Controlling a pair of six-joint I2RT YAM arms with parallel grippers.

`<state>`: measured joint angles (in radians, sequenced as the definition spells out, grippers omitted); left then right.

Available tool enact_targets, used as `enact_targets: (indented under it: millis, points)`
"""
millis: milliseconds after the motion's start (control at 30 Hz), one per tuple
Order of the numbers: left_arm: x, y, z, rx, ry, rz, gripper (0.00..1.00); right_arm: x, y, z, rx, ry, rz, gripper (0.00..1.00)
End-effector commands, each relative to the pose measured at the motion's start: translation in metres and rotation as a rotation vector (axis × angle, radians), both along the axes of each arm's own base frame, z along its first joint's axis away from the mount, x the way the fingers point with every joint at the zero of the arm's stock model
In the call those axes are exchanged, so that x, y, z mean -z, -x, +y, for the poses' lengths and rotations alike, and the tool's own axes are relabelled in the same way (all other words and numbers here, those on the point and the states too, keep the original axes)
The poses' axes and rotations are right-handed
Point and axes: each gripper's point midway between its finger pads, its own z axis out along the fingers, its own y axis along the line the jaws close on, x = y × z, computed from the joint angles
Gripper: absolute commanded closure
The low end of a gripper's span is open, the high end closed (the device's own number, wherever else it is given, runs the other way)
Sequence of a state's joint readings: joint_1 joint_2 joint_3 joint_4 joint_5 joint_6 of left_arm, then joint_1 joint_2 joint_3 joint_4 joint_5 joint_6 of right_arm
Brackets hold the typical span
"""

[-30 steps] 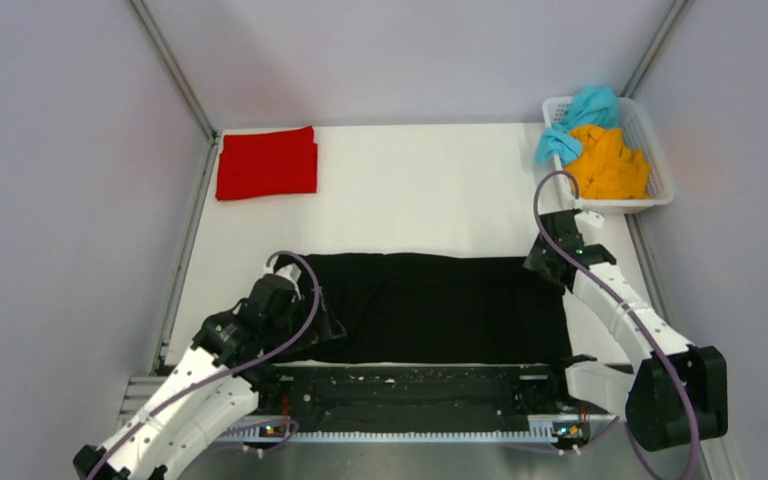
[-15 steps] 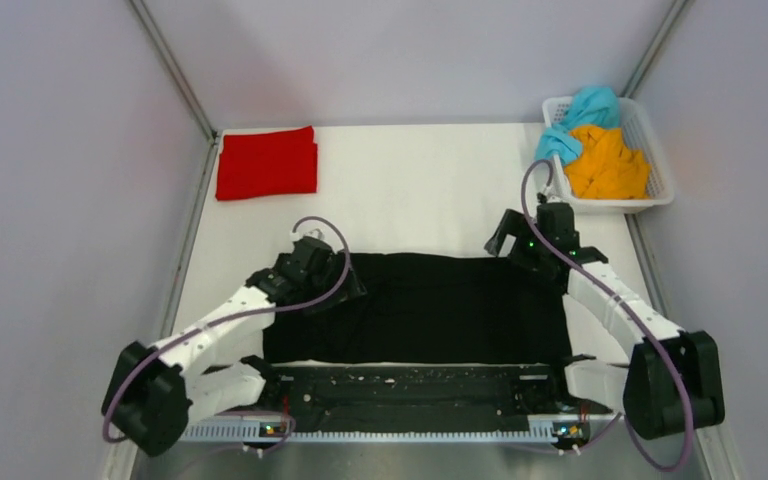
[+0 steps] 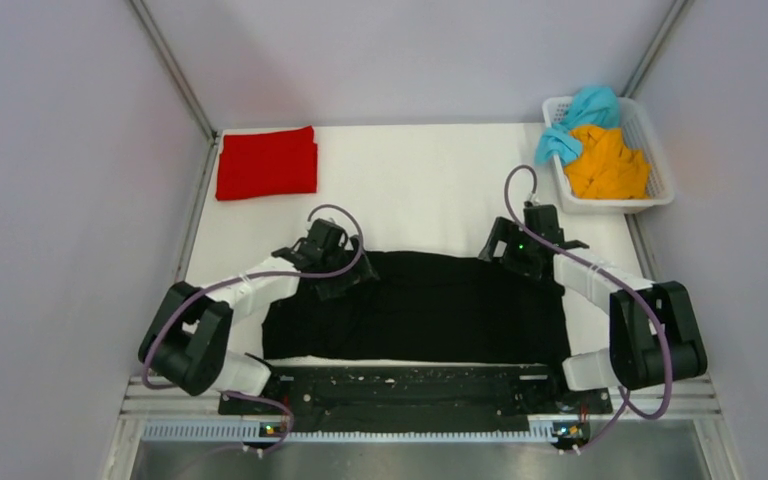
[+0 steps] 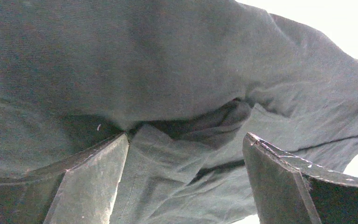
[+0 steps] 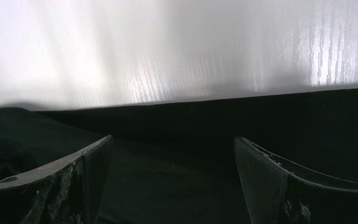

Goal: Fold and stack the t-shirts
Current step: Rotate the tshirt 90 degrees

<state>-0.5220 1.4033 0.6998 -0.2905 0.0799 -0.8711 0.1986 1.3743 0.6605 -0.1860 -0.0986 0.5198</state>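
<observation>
A black t-shirt (image 3: 440,310) lies spread flat, wide across the near half of the table. My left gripper (image 3: 350,277) is open over its far-left part. In the left wrist view its fingers (image 4: 98,177) straddle rumpled folds of the black cloth (image 4: 168,70) without pinching them. My right gripper (image 3: 495,248) is open at the shirt's far edge, right of centre. The right wrist view shows that gripper (image 5: 173,138) low over the dark cloth (image 5: 284,116), with white table (image 5: 168,56) beyond. A folded red t-shirt (image 3: 266,163) lies at the far left corner.
A white mesh basket (image 3: 660,150) at the far right holds an orange t-shirt (image 3: 608,163) and a teal one (image 3: 580,115), both crumpled. A black rail (image 3: 410,385) runs along the near edge. Grey walls close in the table on three sides.
The left arm has swung from the shirt's near-left corner up to its far-left edge. The right gripper has slid left along the far edge. The shirt's left side now looks rumpled.
</observation>
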Motion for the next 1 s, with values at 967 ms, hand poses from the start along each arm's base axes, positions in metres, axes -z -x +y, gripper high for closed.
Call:
enact_targets:
  millis: [967]
  points:
    - [-0.052, -0.388, -0.197, 0.007, 0.756, -0.493, 0.01, -0.021, 0.159, 0.109, -0.481, -0.095, 0.226, 0.01]
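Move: The black t-shirt lies spread crosswise under both open hands. Its middle is about 17 cm to the right and 9 cm back of the left hand, roughly 1 cm below it. From the right hand it is some 21 cm left, 15 cm back and 1 cm below. The folded red t-shirt is about 33 cm ahead and 22 cm left of the left hand; the laundry basket is around 30 cm ahead and 30 cm right of the right hand. With open fingertips on the black shirt, both hands drag it round in opposite directions. The left sweeps its part forward roughly 37 cm, then increasingly rightward too, towards the table's far edge, its left side tipping down about 40 degrees as it rises a little. The right holds its spot at first, then slides back some 16 cm and left 11 cm, turning counter-clockwise. ##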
